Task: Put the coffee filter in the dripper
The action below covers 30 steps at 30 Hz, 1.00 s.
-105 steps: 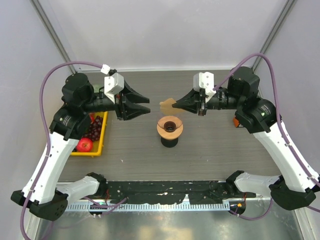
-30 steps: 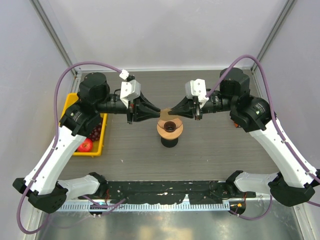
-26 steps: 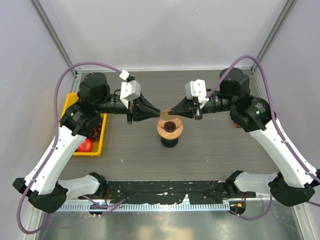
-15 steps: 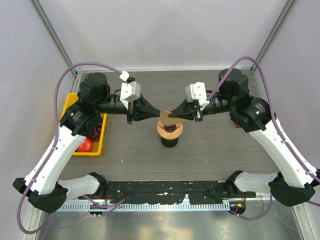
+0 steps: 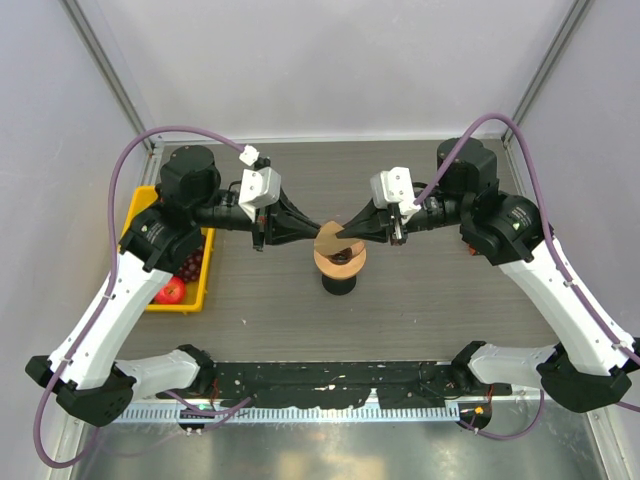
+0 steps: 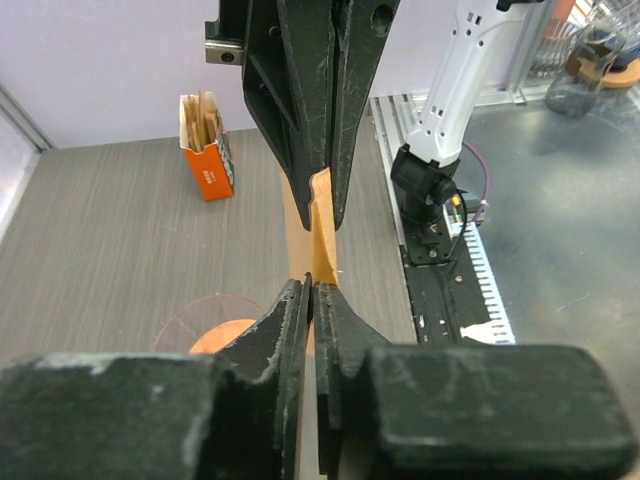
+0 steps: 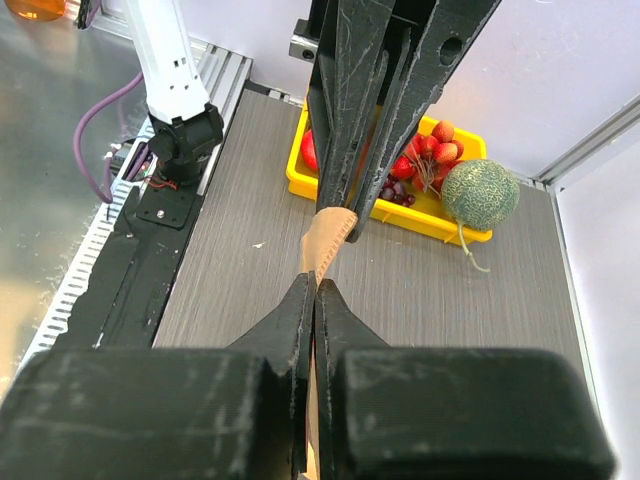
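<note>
The tan coffee filter (image 5: pixel 328 238) hangs just above the orange dripper (image 5: pixel 340 262), which sits on a black base. My left gripper (image 5: pixel 316 230) is shut on the filter's left edge. My right gripper (image 5: pixel 343 234) is shut on its right edge. In the left wrist view my left gripper (image 6: pixel 312 292) pinches the filter (image 6: pixel 322 240), with the dripper (image 6: pixel 215 335) below left. In the right wrist view my right gripper (image 7: pixel 316 283) pinches the filter (image 7: pixel 328 240), and the left gripper's jaws close on its far end.
A yellow tray (image 5: pixel 207 262) of fruit stands at the left, with a melon (image 7: pixel 480 193) beside it in the right wrist view. An orange box (image 6: pixel 207 150) of filters stands at the far right side.
The left gripper moved in from the left and shut on the filter's free edge. Both grippers lowered it slightly, from behind the dripper to over its rim.
</note>
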Each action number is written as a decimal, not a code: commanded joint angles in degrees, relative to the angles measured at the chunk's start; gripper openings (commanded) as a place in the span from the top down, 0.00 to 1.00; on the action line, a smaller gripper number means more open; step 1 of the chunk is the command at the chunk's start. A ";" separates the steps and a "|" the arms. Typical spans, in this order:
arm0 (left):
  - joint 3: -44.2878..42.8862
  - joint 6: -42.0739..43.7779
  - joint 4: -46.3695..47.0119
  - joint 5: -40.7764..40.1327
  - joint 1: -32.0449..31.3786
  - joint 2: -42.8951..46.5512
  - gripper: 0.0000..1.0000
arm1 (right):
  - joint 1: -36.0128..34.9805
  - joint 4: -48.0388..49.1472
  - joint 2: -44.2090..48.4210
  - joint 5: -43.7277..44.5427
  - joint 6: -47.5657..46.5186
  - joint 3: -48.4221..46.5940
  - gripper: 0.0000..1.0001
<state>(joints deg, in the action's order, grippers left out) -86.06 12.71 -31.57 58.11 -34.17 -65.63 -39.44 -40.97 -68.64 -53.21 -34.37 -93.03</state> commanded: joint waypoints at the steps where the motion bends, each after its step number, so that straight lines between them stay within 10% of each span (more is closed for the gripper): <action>1: -0.60 -0.31 0.81 -0.18 -0.63 0.67 0.82 | -0.55 2.56 -0.18 0.12 0.09 -2.15 0.95; 8: 0.72 -1.90 2.22 -2.73 -0.98 1.02 0.64 | -0.73 3.00 -0.09 1.00 0.36 -1.98 0.95; 30: 11.09 -14.62 20.74 -4.40 -0.90 3.13 0.60 | -1.08 16.18 1.76 2.23 10.46 -0.39 0.95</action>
<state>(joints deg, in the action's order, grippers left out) -76.44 3.55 -20.38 53.98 -34.92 -64.60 -40.12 -30.74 -68.45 -51.79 -27.22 -92.88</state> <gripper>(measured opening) 0.400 0.057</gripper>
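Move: The right hand holds the coffee filter: its middle lies about 2 cm to that hand's left and 5 cm below. The dripper, with its glass cup, stands roughly 5 cm ahead of the right hand, neither left nor right of it, and about 15 cm lower. From the left hand, whose nearly shut fingers are at the paper's left edge, the filter's middle is some 3 cm to the right and 5 cm below; the dripper is about 5 cm ahead, 5 cm right and 15 cm below. Opening to nearly half their width, the left fingers let go of the paper's edge; the left hand then sinks about 3 cm, easing forward nearly 2 cm and slightly left, its rear finger still close at the filter's edge. The right hand keeps its pinch and, after a near standstill, rises about 3 cm and edges left, its fingertips tilting up some 5 degrees, carrying the filter up past the left fingers. ##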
